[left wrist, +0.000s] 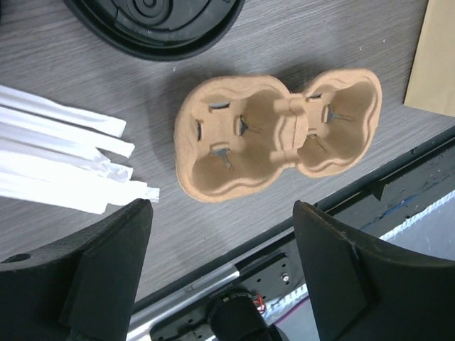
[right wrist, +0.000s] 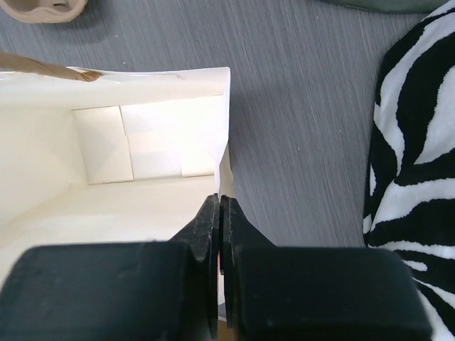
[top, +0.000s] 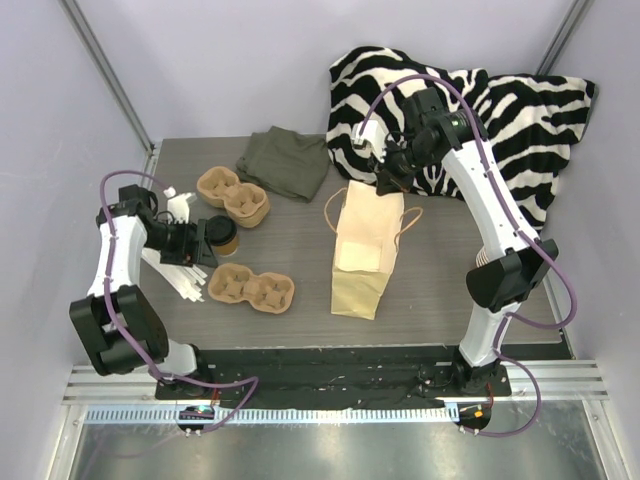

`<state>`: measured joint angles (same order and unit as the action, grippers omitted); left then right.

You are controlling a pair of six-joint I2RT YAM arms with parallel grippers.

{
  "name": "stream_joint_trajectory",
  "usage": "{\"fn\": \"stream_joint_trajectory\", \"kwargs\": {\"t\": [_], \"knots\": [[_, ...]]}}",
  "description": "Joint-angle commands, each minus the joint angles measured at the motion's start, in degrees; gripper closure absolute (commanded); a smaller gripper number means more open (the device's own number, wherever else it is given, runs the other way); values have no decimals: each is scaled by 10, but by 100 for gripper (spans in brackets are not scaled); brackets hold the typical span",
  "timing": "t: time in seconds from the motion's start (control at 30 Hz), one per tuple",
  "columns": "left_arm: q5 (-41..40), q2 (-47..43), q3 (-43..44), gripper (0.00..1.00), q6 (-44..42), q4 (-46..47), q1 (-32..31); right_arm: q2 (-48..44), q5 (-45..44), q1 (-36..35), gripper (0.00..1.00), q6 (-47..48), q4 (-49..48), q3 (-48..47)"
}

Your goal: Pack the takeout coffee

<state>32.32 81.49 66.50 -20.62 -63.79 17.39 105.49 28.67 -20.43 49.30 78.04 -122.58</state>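
The takeout coffee (top: 223, 235), a small brown paper cup with a black lid, stands on the table at the left. My left gripper (top: 198, 242) is just left of it, open and empty. In the left wrist view only the lid (left wrist: 153, 21) shows, at the top edge, clear of the gripper (left wrist: 222, 209). My right gripper (top: 388, 182) is shut on the far rim of the brown paper bag (top: 362, 255), which stands open in the middle. Its fingertips (right wrist: 213, 213) pinch the bag's paper edge, beside the white inside of the bag (right wrist: 128, 149).
Two pulp cup carriers lie near the cup, one behind it (top: 233, 195) and one in front (top: 251, 288), the latter also in the left wrist view (left wrist: 277, 131). White wrapped straws (left wrist: 64, 163) lie left. A green cloth (top: 285, 162) and a zebra cloth (top: 470, 110) lie at the back.
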Motion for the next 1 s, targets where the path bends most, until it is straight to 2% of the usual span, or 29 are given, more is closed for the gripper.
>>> {"fn": "stream_joint_trajectory", "kwargs": {"t": [0.0,0.4,0.7,0.93,0.97], "knots": [[23,23,1,20,-39,26,-2,-49,8,-9,99,-29,10,-22],[4,79,-64,33,-34,83,-9,-56,-5,-27,99,-41,6,-27],[4,99,-60,46,-44,76,-16,-46,-10,-28,99,-51,2,-27],[-12,112,-76,48,-59,89,-45,-43,-18,-27,99,-53,2,-26],[-14,114,-78,53,-57,95,-48,-42,-19,-29,99,-53,2,-26]]}}
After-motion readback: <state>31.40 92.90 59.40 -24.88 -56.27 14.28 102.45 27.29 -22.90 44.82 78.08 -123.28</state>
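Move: The near carton tray's middle lies about 10 cm to the left hand's right, level with it fore and aft, and 11 cm below. From that hand the lidded coffee cup stands about 9 cm ahead and 3 cm right, and the straws lie some 4 cm ahead and 8 cm left. The paper bag's middle is roughly 9 cm back, 5 cm left and 13 cm below the right hand; that same tray lies about 10 cm back and 31 cm left of the right hand. Still pinching the far rim of the paper bag, the right hand draws it up and back by about 3 cm, slightly left, then holds. The left hand sinks nearly 8 cm beside the cup to the tray's left end, ending about 1 cm back and right of its start; it tips some 10 degrees and its fingers narrow to about half open astride the end wall, with no touch to be seen. ##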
